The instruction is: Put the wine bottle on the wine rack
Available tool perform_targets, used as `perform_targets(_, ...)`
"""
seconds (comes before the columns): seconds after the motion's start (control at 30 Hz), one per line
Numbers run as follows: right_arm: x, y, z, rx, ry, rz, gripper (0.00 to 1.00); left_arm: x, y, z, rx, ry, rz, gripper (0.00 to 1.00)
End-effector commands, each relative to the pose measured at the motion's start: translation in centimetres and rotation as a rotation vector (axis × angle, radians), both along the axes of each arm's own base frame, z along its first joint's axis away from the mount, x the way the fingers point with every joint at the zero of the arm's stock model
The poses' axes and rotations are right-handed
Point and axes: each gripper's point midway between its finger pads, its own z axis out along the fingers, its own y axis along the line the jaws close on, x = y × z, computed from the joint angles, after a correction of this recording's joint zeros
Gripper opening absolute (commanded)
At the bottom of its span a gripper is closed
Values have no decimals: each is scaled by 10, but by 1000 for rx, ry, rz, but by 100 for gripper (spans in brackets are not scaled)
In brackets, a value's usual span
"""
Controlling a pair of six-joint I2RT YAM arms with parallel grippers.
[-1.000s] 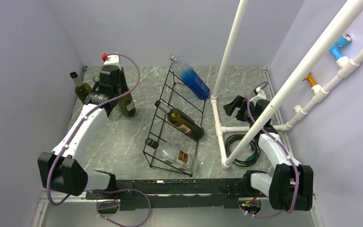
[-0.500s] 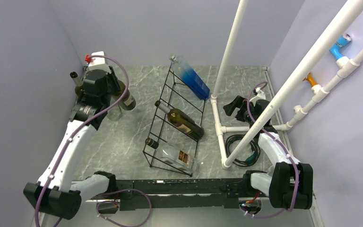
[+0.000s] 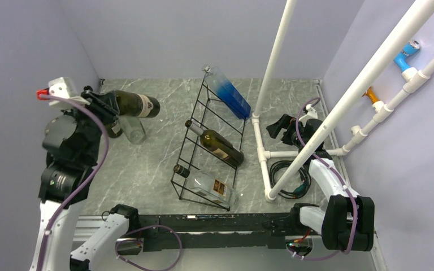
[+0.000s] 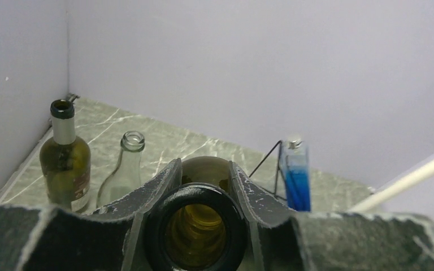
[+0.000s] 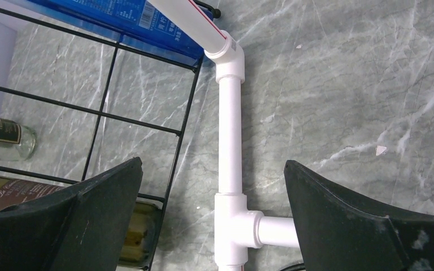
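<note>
My left gripper [image 3: 97, 101] is raised over the table's back left and is shut on the neck of a dark wine bottle [image 3: 137, 105], which lies about level with its base pointing right. In the left wrist view the fingers [image 4: 153, 191] clamp the neck just behind the open black mouth of the wine bottle [image 4: 196, 228]. The black wire wine rack [image 3: 201, 121] stands at mid table, to the right of the held bottle, with a blue bottle [image 3: 230, 93], a dark bottle [image 3: 219, 146] and a clear bottle [image 3: 210, 184] in it. My right gripper [image 3: 277, 126] is open, low by the rack's right side.
A clear empty bottle [image 3: 133, 129] stands below the held one, and a green bottle [image 4: 64, 164] stands near the left wall. A white pipe frame [image 3: 261, 153] and coiled cable [image 3: 285, 171] lie right of the rack. The right gripper [image 5: 212, 162] hangs over a white pipe tee [image 5: 230, 220].
The left arm has lifted the dark bottle off the table, swung up and to the left, and tipped it from upright to about level. The right arm has not moved.
</note>
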Motion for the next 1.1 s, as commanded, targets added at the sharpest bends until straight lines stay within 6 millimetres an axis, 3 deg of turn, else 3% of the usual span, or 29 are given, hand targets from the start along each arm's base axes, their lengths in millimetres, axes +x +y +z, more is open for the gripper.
perform_targets(0.0, 1, 3, 13, 6, -49, 15, 100, -48, 3, 81, -140, -260, -52, 0)
perform_targets(0.23, -1, 5, 14, 11, -55, 19, 100, -92, 1, 108, -211, -365, -131, 0)
perform_targets(0.43, -2, 4, 14, 9, -55, 16, 100, -100, -16, 114, -265, -379, -235, 0)
perform_targets(0.6, -2, 4, 15, 9, -59, 16, 100, -92, -38, 112, -295, -359, -344, 0)
perform_targets(0.8, -2, 4, 16, 10, -59, 18, 100, -69, -82, 102, -327, -296, -552, 0)
perform_targets(1.07, -2, 5, 16, 11, -58, 21, 100, -46, -121, 65, -392, -147, -723, 0)
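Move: The dark wine bottle hangs by its neck in the left hand, its body reaching forward and down. The middle of the wine rack it goes to lies about 27 cm right, 12 cm ahead and 36 cm below. The racked dark bottle lies some 26 cm right and 8 ahead, the blue bottle 30 right and 33 ahead, the racked clear bottle 22 right and 7 back, all roughly 36 cm lower. From the idle right hand, the rack's middle is 20 cm left, 2 ahead and 5 below. The dark wine bottle, still pinched by its neck, is carried up and back by the left hand, some 7 cm back and 5 up, then swung right about 10 cm towards the wine rack as the hand comes forward again and sinks slightly. The wrist turns about 30 degrees clockwise and rolls, its left side dipping; the fingers keep their hold. ##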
